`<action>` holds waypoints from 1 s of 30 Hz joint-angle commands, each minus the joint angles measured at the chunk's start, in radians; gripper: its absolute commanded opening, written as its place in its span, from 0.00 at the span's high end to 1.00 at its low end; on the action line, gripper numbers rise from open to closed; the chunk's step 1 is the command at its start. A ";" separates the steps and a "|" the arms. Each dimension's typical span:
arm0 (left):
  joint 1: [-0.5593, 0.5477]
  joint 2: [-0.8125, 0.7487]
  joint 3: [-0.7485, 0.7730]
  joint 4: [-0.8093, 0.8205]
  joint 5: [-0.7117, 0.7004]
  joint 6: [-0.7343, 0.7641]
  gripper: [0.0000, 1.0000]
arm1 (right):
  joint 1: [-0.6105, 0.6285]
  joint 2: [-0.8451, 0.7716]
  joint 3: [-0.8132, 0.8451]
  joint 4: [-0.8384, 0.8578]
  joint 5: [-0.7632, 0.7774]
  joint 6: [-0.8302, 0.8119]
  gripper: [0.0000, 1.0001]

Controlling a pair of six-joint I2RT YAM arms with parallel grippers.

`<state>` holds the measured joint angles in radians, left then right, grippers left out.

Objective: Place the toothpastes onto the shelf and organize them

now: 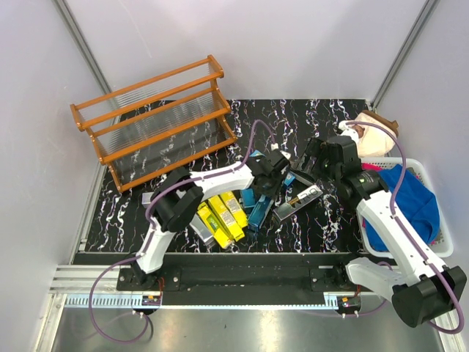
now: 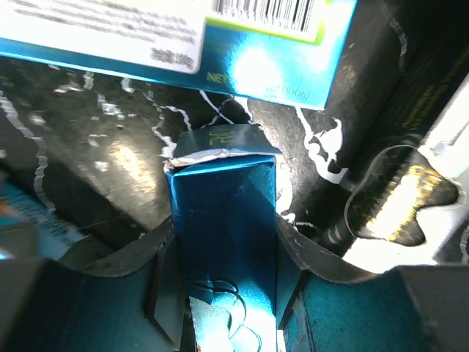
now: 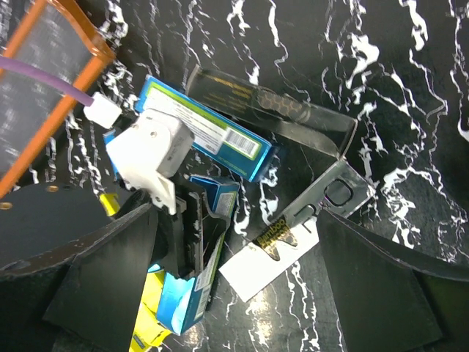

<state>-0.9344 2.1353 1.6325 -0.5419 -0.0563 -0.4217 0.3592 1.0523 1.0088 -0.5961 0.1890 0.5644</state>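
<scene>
The orange-brown shelf [image 1: 154, 121] stands at the back left, with no carton showing on it. The toothpastes lie in a loose pile mid-table: yellow cartons [image 1: 220, 216], blue ones [image 1: 256, 209] and a silver-and-white one [image 1: 297, 202]. My left gripper [image 1: 261, 189] is down in the pile. In its wrist view the jaws press on both sides of a shiny blue carton [image 2: 223, 220], and a barcoded teal carton [image 2: 146, 37] lies just beyond. My right gripper [image 3: 242, 293] hangs open above the silver-and-white carton [image 3: 293, 246], touching nothing.
A white basket [image 1: 442, 242] holding a blue cloth [image 1: 410, 198] sits at the right edge, beside the right arm. A black carton [image 3: 271, 103] lies behind the teal one [image 3: 205, 136]. Grey walls close in the back and sides.
</scene>
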 commanded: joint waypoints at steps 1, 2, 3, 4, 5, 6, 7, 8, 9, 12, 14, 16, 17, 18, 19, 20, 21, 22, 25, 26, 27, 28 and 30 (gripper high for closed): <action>0.055 -0.184 0.089 0.025 0.022 0.015 0.67 | 0.001 -0.008 0.074 0.033 -0.022 -0.027 0.00; 0.069 -0.202 0.092 0.034 0.042 0.014 0.67 | 0.001 -0.009 0.077 0.042 -0.039 -0.035 0.00; 0.100 -0.242 0.087 0.040 0.052 0.005 0.67 | 0.001 -0.011 0.085 0.059 -0.049 -0.046 0.00; 0.117 -0.262 0.081 0.052 0.052 0.000 0.67 | 0.001 -0.011 0.089 0.068 -0.075 -0.066 0.00; 0.137 -0.284 0.075 0.060 0.100 -0.006 0.67 | 0.001 -0.012 0.091 0.084 -0.098 -0.083 0.00; 0.176 -0.325 0.066 0.066 0.113 -0.015 0.67 | 0.001 -0.014 0.102 0.100 -0.112 -0.090 0.00; 0.196 -0.348 0.037 0.083 0.125 -0.020 0.67 | 0.001 -0.011 0.109 0.108 -0.137 -0.100 0.00; 0.219 -0.395 0.020 0.094 0.150 -0.034 0.67 | 0.001 -0.006 0.123 0.117 -0.149 -0.103 0.00; 0.262 -0.423 -0.002 0.106 0.164 -0.040 0.67 | 0.001 -0.005 0.129 0.134 -0.163 -0.106 0.00; 0.375 -0.541 -0.120 0.190 0.260 -0.098 0.67 | 0.001 0.024 0.154 0.192 -0.235 -0.101 0.00; 0.452 -0.636 -0.213 0.270 0.375 -0.191 0.67 | 0.003 0.064 0.187 0.217 -0.293 -0.078 0.00; 0.574 -0.704 -0.272 0.368 0.427 -0.258 0.68 | 0.003 0.093 0.211 0.261 -0.366 -0.043 0.00; 0.612 -0.765 -0.324 0.396 0.464 -0.316 0.70 | 0.003 0.118 0.223 0.283 -0.394 -0.026 0.00; 0.675 -0.793 -0.339 0.420 0.469 -0.337 0.70 | 0.006 0.130 0.226 0.345 -0.423 -0.006 0.00; 0.701 -0.820 -0.355 0.450 0.457 -0.354 0.70 | 0.012 0.141 0.226 0.384 -0.472 0.041 0.00; 0.723 -0.869 -0.362 0.448 0.428 -0.373 0.70 | 0.021 0.167 0.231 0.422 -0.494 0.066 0.00; 0.749 -0.893 -0.371 0.445 0.397 -0.380 0.70 | 0.032 0.181 0.235 0.491 -0.509 0.106 0.00; 0.761 -0.913 -0.376 0.442 0.348 -0.391 0.70 | 0.065 0.198 0.243 0.522 -0.534 0.123 0.00; 0.798 -0.971 -0.410 0.477 0.288 -0.460 0.71 | 0.119 0.274 0.284 0.637 -0.588 0.189 0.00; 0.809 -0.992 -0.425 0.494 0.276 -0.495 0.71 | 0.142 0.316 0.287 0.715 -0.608 0.215 0.00; 0.813 -1.000 -0.448 0.510 0.262 -0.517 0.72 | 0.153 0.336 0.286 0.761 -0.629 0.279 0.00; 0.816 -1.008 -0.457 0.537 0.253 -0.534 0.72 | 0.158 0.357 0.281 0.809 -0.678 0.325 0.00; 0.825 -1.014 -0.471 0.577 0.253 -0.571 0.73 | 0.161 0.431 0.269 0.964 -0.738 0.466 0.00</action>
<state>-0.1249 1.1477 1.1889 -0.1276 0.2401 -0.8680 0.5037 1.3960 1.2522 0.0391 -0.3824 0.7738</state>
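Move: The left hand already grips the blue toothpaste box near its far end, just over the table. The middle of the shelf lies about 20 cm ahead of it, 34 cm to its left and 10 cm higher. A second blue box lies about 8 cm to this hand's left, level with it, a blue-white box 7 cm straight ahead, and the black-gold box 8 cm right and 4 cm back. From the raised right hand, the shelf is some 18 cm ahead, 48 cm left and 10 cm lower. Still pinching the blue box, the left hand hoists it steeply, then swings left towards the shelf while still rising, about 34 cm up and 28 cm left, with some forward. Its wrist turns so the fingers come from pointing down to nearly level and forward. The right hand, empty and wide open, moves left about 20 cm and rises, levelling its fingers and turning them counter-clockwise towards the shelf side. ##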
